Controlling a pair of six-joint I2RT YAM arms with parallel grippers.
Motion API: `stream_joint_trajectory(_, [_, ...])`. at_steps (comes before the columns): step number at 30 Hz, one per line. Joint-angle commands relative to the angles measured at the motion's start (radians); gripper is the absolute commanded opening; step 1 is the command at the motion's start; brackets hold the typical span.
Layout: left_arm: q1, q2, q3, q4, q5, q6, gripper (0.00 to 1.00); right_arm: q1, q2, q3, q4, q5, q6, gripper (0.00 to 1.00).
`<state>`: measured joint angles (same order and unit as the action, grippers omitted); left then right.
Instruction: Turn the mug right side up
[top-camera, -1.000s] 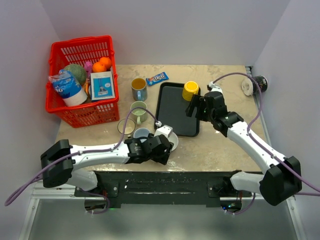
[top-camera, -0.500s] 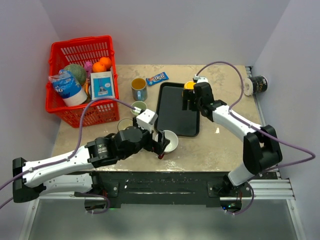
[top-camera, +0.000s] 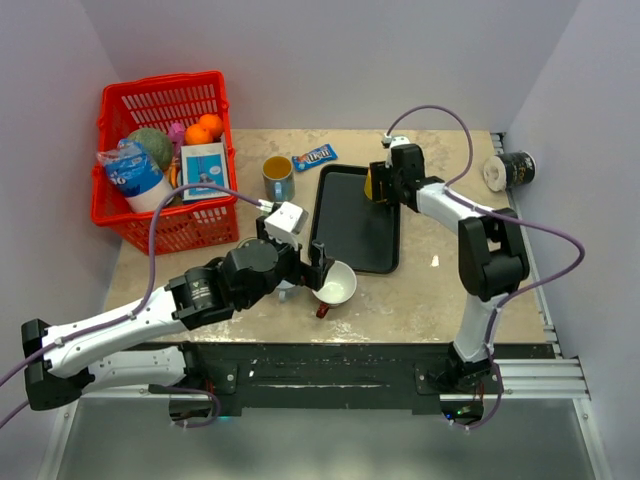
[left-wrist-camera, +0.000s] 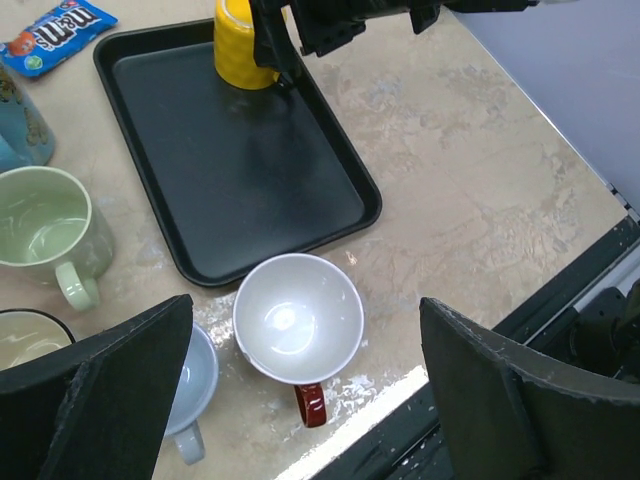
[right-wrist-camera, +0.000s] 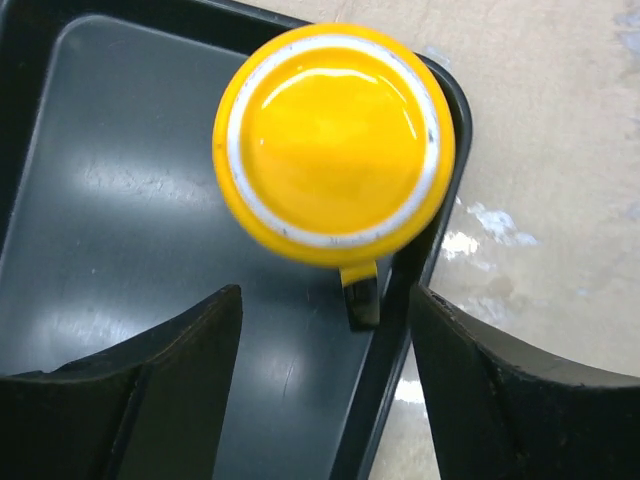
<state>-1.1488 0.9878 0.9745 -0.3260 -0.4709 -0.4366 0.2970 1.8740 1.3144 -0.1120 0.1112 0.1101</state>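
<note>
A yellow mug (right-wrist-camera: 335, 140) stands upside down in the far right corner of the black tray (right-wrist-camera: 120, 200), base up, its handle pointing at the tray's rim. My right gripper (right-wrist-camera: 325, 310) hovers open right over this mug (top-camera: 371, 184), fingers spread on either side of the handle without touching it. A white mug with a red handle (left-wrist-camera: 298, 318) stands upright on the table in front of the tray (left-wrist-camera: 230, 170). My left gripper (left-wrist-camera: 305, 320) is wide open above that white mug (top-camera: 335, 283), holding nothing.
A pale blue mug (left-wrist-camera: 195, 375), a green mug (left-wrist-camera: 40, 225) and a dark-rimmed cup (left-wrist-camera: 20, 335) stand left of the white one. A blue mug (top-camera: 278, 175), a candy packet (top-camera: 315, 156) and a full red basket (top-camera: 165, 100) lie further back. A dark can (top-camera: 510, 168) lies at the right edge.
My left gripper opened, let go of the white mug and rose above it. My right arm swung back over the yellow mug, its jaws narrowing.
</note>
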Motion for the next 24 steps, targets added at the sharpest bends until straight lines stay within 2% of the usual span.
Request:
stream_joint_trajectory(1, [0.029, -0.018, 0.026, 0.068, -0.002, 0.016, 0.99, -0.021, 0.069, 0.118, -0.001, -0.065, -0.058, 0.68])
stream_joint_trajectory(7, [0.057, -0.011, 0.020, 0.061, 0.020, 0.004, 0.99, -0.032, 0.117, 0.140, -0.014, -0.073, -0.073, 0.56])
stream_joint_trajectory(8, [0.060, -0.009, 0.018, 0.059, 0.023, 0.002, 0.99, -0.035, 0.122, 0.141, -0.017, -0.070, -0.078, 0.49])
stream_joint_trajectory(14, [0.077, 0.000, 0.021, 0.054, 0.041, -0.002, 0.99, -0.033, 0.113, 0.115, -0.006, -0.041, -0.087, 0.30])
stream_joint_trajectory(15, [0.078, 0.002, 0.021, 0.054, 0.043, -0.001, 0.99, -0.035, 0.108, 0.114, -0.005, -0.036, -0.087, 0.19])
stream_joint_trajectory(19, [0.078, 0.003, 0.023, 0.061, 0.048, 0.001, 0.99, -0.033, 0.100, 0.109, -0.014, -0.041, -0.093, 0.01])
stream_joint_trajectory(24, [0.080, 0.006, 0.023, 0.059, 0.054, 0.006, 0.99, -0.035, 0.079, 0.106, -0.025, -0.079, -0.072, 0.00])
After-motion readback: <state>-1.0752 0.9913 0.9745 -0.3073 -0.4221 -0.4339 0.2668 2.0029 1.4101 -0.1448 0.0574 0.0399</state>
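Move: The upside-down yellow mug has its middle about 7 cm ahead of the right hand, 1 cm left and 4 cm below; its handle points back towards this hand, between and just beyond the open fingertips. The black tray's middle lies some 2 cm back and 7 cm left, 8 cm down. The blue snack packet is about 16 cm ahead and 20 cm left, equally low. From the left hand, the yellow mug lies roughly 34 cm ahead, 18 cm right and 21 cm down. Down about 3 cm and forward some 2 cm, the right hand eases in until its fingertips straddle the yellow mug's handle, then stops there while the fingers, already partly closing, shut and pinch the handle from both sides. The wrist hardly turns. ##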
